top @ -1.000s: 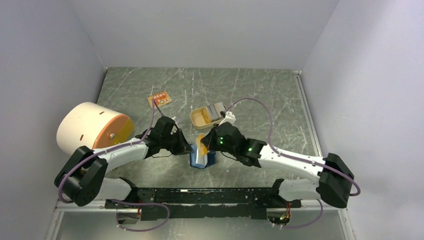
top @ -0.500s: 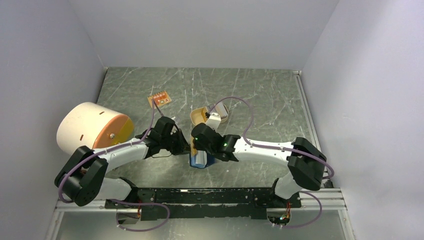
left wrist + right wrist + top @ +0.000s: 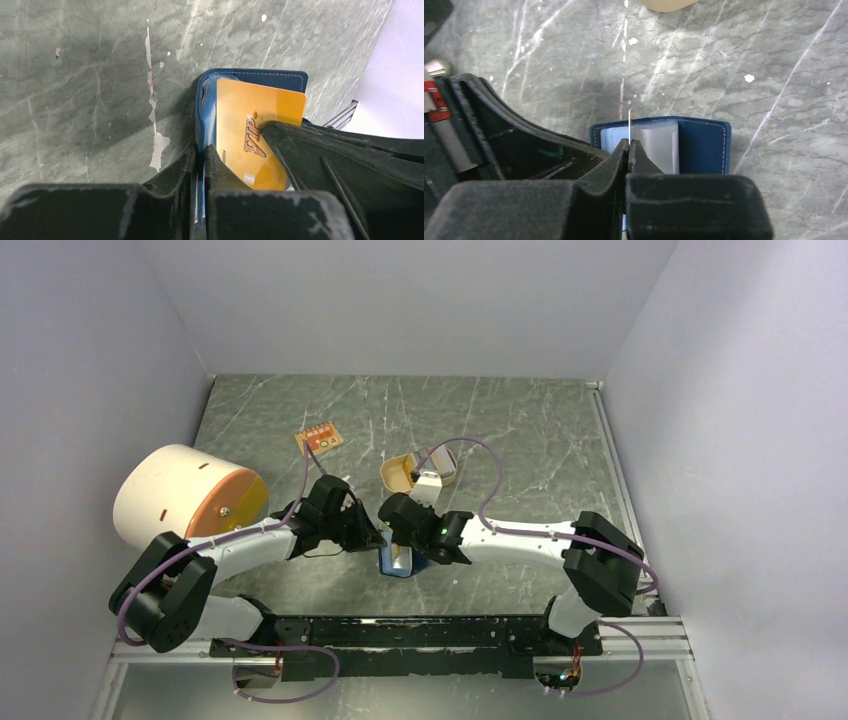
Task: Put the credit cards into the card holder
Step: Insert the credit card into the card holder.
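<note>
The card holder (image 3: 401, 562) lies open on the table between the two arms, navy outside and light blue inside. My left gripper (image 3: 200, 150) is shut on the edge of the card holder's (image 3: 260, 80) left flap. A gold credit card (image 3: 250, 132) marked VIP stands on edge over the holder's inside. My right gripper (image 3: 629, 142) is shut on this card (image 3: 629, 120), which I see edge-on above the card holder (image 3: 704, 145). In the top view the right gripper (image 3: 396, 532) covers the card. More grey credit cards (image 3: 443, 465) lie in the tan tray (image 3: 392, 476).
A large cream and orange cylinder (image 3: 185, 490) lies at the left. A small orange board (image 3: 319, 437) sits behind the left arm. The tan tray is just behind the right wrist. White walls close in the table on three sides.
The right arm has lowered the gold card over the open holder. The left gripper has kept its hold and has not moved.
</note>
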{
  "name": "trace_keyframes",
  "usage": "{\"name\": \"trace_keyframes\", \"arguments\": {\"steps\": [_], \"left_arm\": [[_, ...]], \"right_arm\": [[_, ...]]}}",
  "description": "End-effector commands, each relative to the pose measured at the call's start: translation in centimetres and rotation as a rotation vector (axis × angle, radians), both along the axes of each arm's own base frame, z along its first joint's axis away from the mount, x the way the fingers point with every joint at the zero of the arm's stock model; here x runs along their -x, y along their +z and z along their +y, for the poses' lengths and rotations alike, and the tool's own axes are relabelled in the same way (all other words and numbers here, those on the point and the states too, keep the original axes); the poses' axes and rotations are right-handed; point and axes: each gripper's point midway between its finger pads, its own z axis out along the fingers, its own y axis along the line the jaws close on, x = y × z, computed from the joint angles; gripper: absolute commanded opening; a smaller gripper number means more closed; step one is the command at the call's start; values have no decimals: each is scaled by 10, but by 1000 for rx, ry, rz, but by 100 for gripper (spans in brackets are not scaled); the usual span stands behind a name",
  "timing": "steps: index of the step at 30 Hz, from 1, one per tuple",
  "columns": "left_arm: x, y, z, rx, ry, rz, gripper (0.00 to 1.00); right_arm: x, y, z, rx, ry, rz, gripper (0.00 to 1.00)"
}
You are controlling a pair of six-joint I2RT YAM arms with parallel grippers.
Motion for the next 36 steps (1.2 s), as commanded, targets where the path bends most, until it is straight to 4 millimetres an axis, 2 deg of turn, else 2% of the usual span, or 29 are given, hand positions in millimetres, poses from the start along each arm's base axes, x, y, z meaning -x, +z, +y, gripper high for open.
{"name": "trace_keyframes", "arguments": {"steps": [1, 8, 17, 24, 36], "left_arm": [[-2, 1, 1, -7, 10, -27, 9], [1, -7, 5, -24, 6, -19, 9], [11, -27, 15, -74, 0, 2, 10], [16, -40, 22, -99, 4, 16, 9], [18, -48, 24, -115, 1, 24, 9]], "right_arm": [[-3, -9, -11, 89, -17, -13, 0], [1, -16, -33, 146, 2, -33, 0], [23, -42, -33, -73, 97, 7, 0], [22, -41, -41, -284, 95, 1, 0], [21, -24, -50, -428, 92, -60, 0]]}}
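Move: Just back and right of the right fingers, which already hold the yellow credit card, lies the open card holder: its middle is about 3 cm back, 2 cm right and 5 cm below. From the left hand, which already pinches its left edge, that middle is roughly 4 cm right, 2 cm back and 2 cm below. The cream tray sits some 13 cm ahead of the right hand, 5 cm right and 7 cm below; the orange booklet is some 20 cm ahead of it and 14 cm left. Carrying the gripped card across the open holder, the right hand goes about 5 cm right, 4 cm down and a little back, over to the right-hand clear sleeve; its wrist first leans slightly the other way, then rolls left side up by some 20 degrees overall. The left hand keeps pinching the holder's left edge and lowers it about 3 cm, easing slightly left and back. ##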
